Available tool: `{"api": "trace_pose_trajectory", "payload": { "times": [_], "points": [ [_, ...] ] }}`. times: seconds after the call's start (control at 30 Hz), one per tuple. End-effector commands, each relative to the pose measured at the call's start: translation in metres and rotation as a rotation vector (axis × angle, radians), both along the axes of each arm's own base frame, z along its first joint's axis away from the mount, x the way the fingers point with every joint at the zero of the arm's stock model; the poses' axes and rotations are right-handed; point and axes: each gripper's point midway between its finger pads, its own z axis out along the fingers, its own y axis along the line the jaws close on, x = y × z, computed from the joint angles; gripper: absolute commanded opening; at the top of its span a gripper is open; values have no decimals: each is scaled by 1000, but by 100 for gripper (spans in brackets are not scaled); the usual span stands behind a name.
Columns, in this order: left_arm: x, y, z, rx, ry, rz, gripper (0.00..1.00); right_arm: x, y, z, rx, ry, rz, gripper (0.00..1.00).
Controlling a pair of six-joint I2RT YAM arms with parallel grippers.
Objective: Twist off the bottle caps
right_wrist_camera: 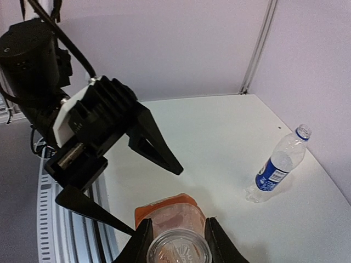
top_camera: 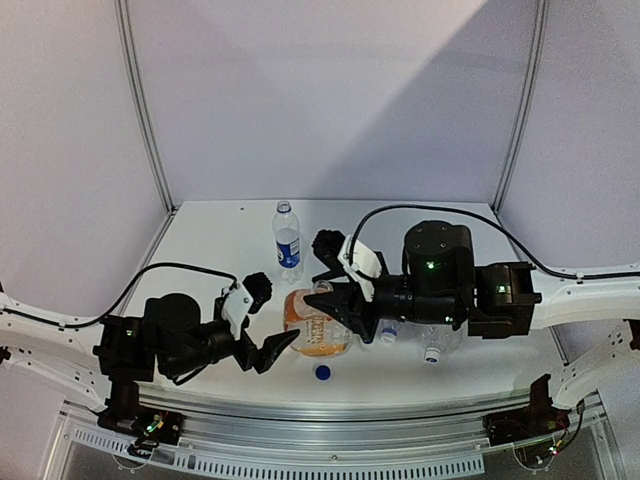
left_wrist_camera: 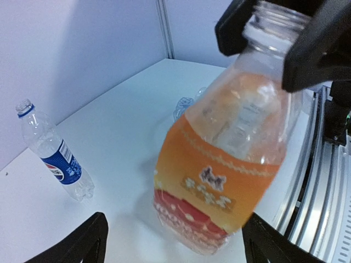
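Note:
The squat orange bottle [top_camera: 318, 328] [left_wrist_camera: 219, 181] hangs tilted well above the table, its mouth [right_wrist_camera: 178, 250] open with no cap on it. My right gripper [top_camera: 335, 300] [right_wrist_camera: 178, 244] [left_wrist_camera: 274, 27] is shut on this bottle's neck from above. Beside the bottle's base my left gripper [top_camera: 268, 320] [left_wrist_camera: 175, 244] [right_wrist_camera: 153, 200] stands open, both fingers clear of the sides. One blue cap [top_camera: 322, 372] lies loose on the table in front of the bottle. The Pepsi bottle [top_camera: 287, 240] [left_wrist_camera: 52, 156] [right_wrist_camera: 277, 167] stands capless at the back.
Two more clear bottles [top_camera: 432, 350] lie partly hidden under my right arm, one with a blue label [top_camera: 390, 333]. White walls close the table [top_camera: 230, 250] at the back and sides. A metal rail [top_camera: 330, 410] runs along the near edge.

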Motion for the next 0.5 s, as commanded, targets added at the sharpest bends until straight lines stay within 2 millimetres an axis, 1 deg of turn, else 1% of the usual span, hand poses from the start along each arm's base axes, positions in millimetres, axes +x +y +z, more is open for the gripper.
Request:
{"api": "trace_pose_trajectory", "payload": {
  "times": [0.0, 0.1, 0.2, 0.33, 0.4, 0.47],
  "points": [
    [13, 11, -2, 12, -14, 87, 87, 34, -20, 12, -21, -72, -195, 0],
    [15, 15, 0, 7, -15, 110, 87, 62, -29, 9, -15, -73, -289, 0],
    [17, 22, 6, -18, -20, 132, 87, 95, -41, 13, 75, -36, -376, 0],
    [19, 33, 13, -53, -31, 170, 87, 138, -62, 25, 208, 14, -478, 0],
    [20, 36, 16, -67, -33, 181, 87, 154, -66, 31, 239, 1, -516, 0],
    [20, 39, 19, -87, -30, 187, 87, 170, -60, 27, 222, -15, -549, 0]
  ]
}}
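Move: Out ahead and slightly right of the right hand, which already holds the orange bottle by its neck, is clear table, roughly 20 cm forward, 7 cm right and 25 cm down. The standing Pepsi bottle is about 27 cm ahead and 9 cm left of this hand; the lying blue-label bottle is some 17 cm ahead and 17 cm right. From the open left hand, that clear spot is about 22 cm ahead and 13 cm right. Swinging the uncapped orange bottle out over the table, the right hand speeds up and goes about 14 cm forward and some 6 cm to the right, nearly level. It turns about 25 degrees clockwise and keeps its pinch on the neck. The left hand, empty and wide open, eases back out of the way some 3 cm to its left, with a little rise and forward drift. ##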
